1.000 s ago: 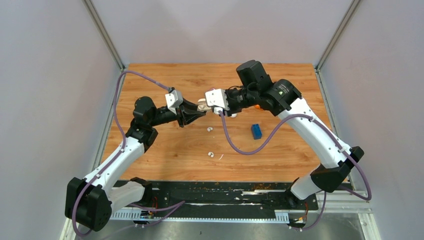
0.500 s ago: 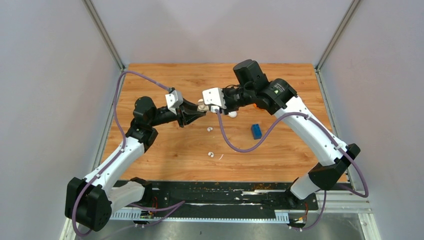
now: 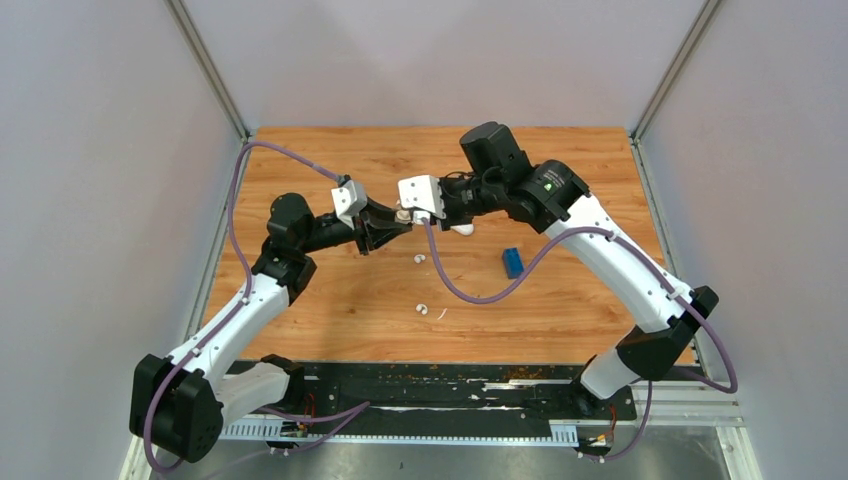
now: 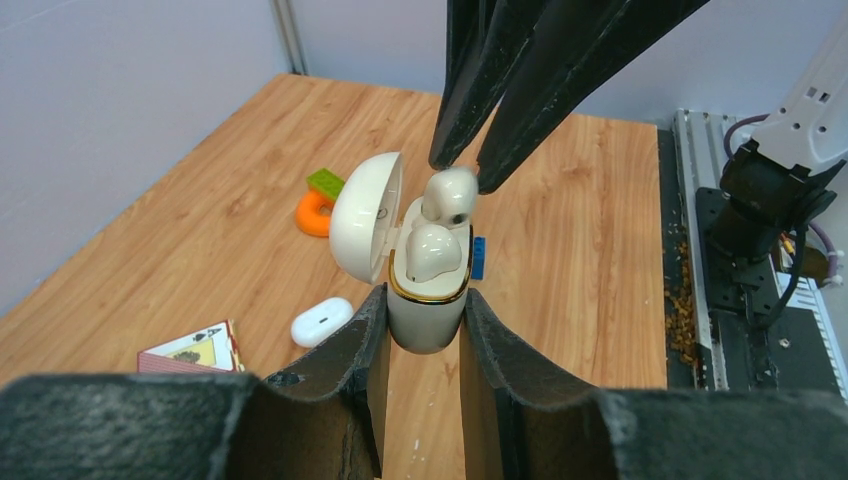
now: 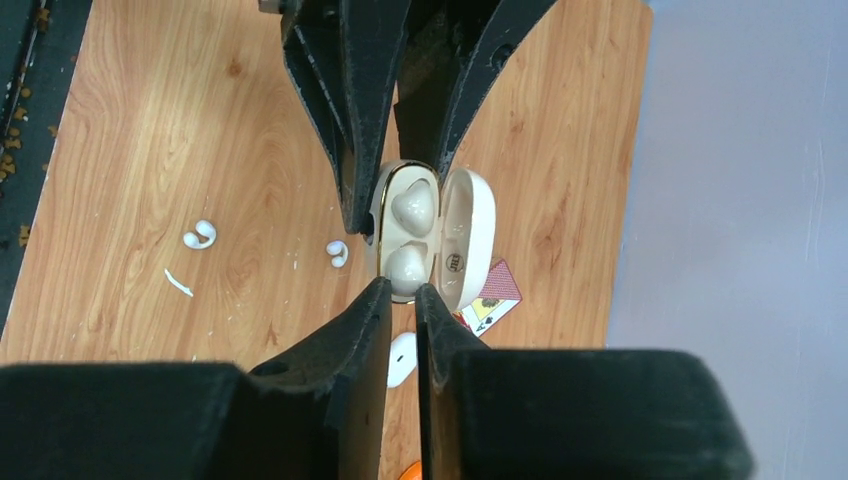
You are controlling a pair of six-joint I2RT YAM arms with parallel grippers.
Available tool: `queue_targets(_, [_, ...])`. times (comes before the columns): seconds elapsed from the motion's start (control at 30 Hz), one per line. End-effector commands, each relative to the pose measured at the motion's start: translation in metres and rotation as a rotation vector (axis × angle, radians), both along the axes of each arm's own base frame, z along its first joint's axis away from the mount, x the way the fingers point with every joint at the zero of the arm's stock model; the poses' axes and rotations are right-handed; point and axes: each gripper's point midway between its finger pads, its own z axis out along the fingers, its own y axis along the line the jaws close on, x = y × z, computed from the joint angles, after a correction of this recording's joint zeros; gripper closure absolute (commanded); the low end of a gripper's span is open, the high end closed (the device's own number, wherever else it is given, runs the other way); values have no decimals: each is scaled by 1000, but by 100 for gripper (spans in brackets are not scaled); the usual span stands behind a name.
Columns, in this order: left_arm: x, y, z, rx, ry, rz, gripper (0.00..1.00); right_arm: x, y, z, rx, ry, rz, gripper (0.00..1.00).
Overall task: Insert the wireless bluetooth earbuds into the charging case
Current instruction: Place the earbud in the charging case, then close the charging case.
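My left gripper [image 4: 425,293] is shut on the cream charging case [image 4: 428,320], holding it upright above the table with its lid [image 4: 365,215] swung open. Two cream rounded shapes sit in its sockets [image 5: 412,203]. My right gripper [image 4: 460,175] points at the case from the opposite side. Only a slim gap shows between its jaws, and its tips touch the farther shape [image 4: 447,195]. Whether they pinch it is unclear. Two tiny white curved earbuds [image 5: 200,235] [image 5: 337,253] lie on the wood below, the same two earbuds [image 3: 419,258] [image 3: 422,309] in the top view.
A plain white oval pebble [image 4: 321,322] and a playing card [image 4: 190,350] lie beneath the case. An orange ring [image 4: 313,213] with a green brick [image 4: 325,182] sits farther back. There is a blue brick [image 3: 512,262] to the right and a thin white sliver [image 5: 179,283] by the near earbud.
The right gripper has moved left, up to the case, and its jaws have narrowed. The left arm and the case have stayed put.
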Motion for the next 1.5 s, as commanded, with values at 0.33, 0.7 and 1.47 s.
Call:
queue_targets(0.33, [10,3,15,-28,-60,74,100,16,10,23,62,96,-190,83])
queue_targets(0.7, [8,3,3,15,-49,57,100,-5,-12,36,161,99,-193,47])
queue_targets(1.47, [32,7,1,21,37,188,100,-8,17,-21,68,285,-85,26])
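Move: The charging case's open lid stands about 3 cm ahead and 2 cm to the left of the right hand, about 1 cm lower; the case body is level with that hand, 2 cm left and 2 cm down, with both earbuds in it. Far below, some 29 cm down, are the card box, 13 cm ahead and 2 cm right, and the white mouse, 7 cm ahead and 8 cm right. From the left hand, still gripping the case, the lid is 3 cm ahead, 3 cm right and about 1 cm up. The earbud nearer the right hand is nudged forward and left by its nearly shut fingertips over about 2 cm. The right hand then backs off to the right and up, opens wide, and drops about 7 cm while swinging forward and left, wrist turned some 20 degrees, to straddle the case, easing back with its forward finger against the lid. The left hand keeps its grip, dipping about 3.5 cm and rolling slightly, finally shifting forward. ##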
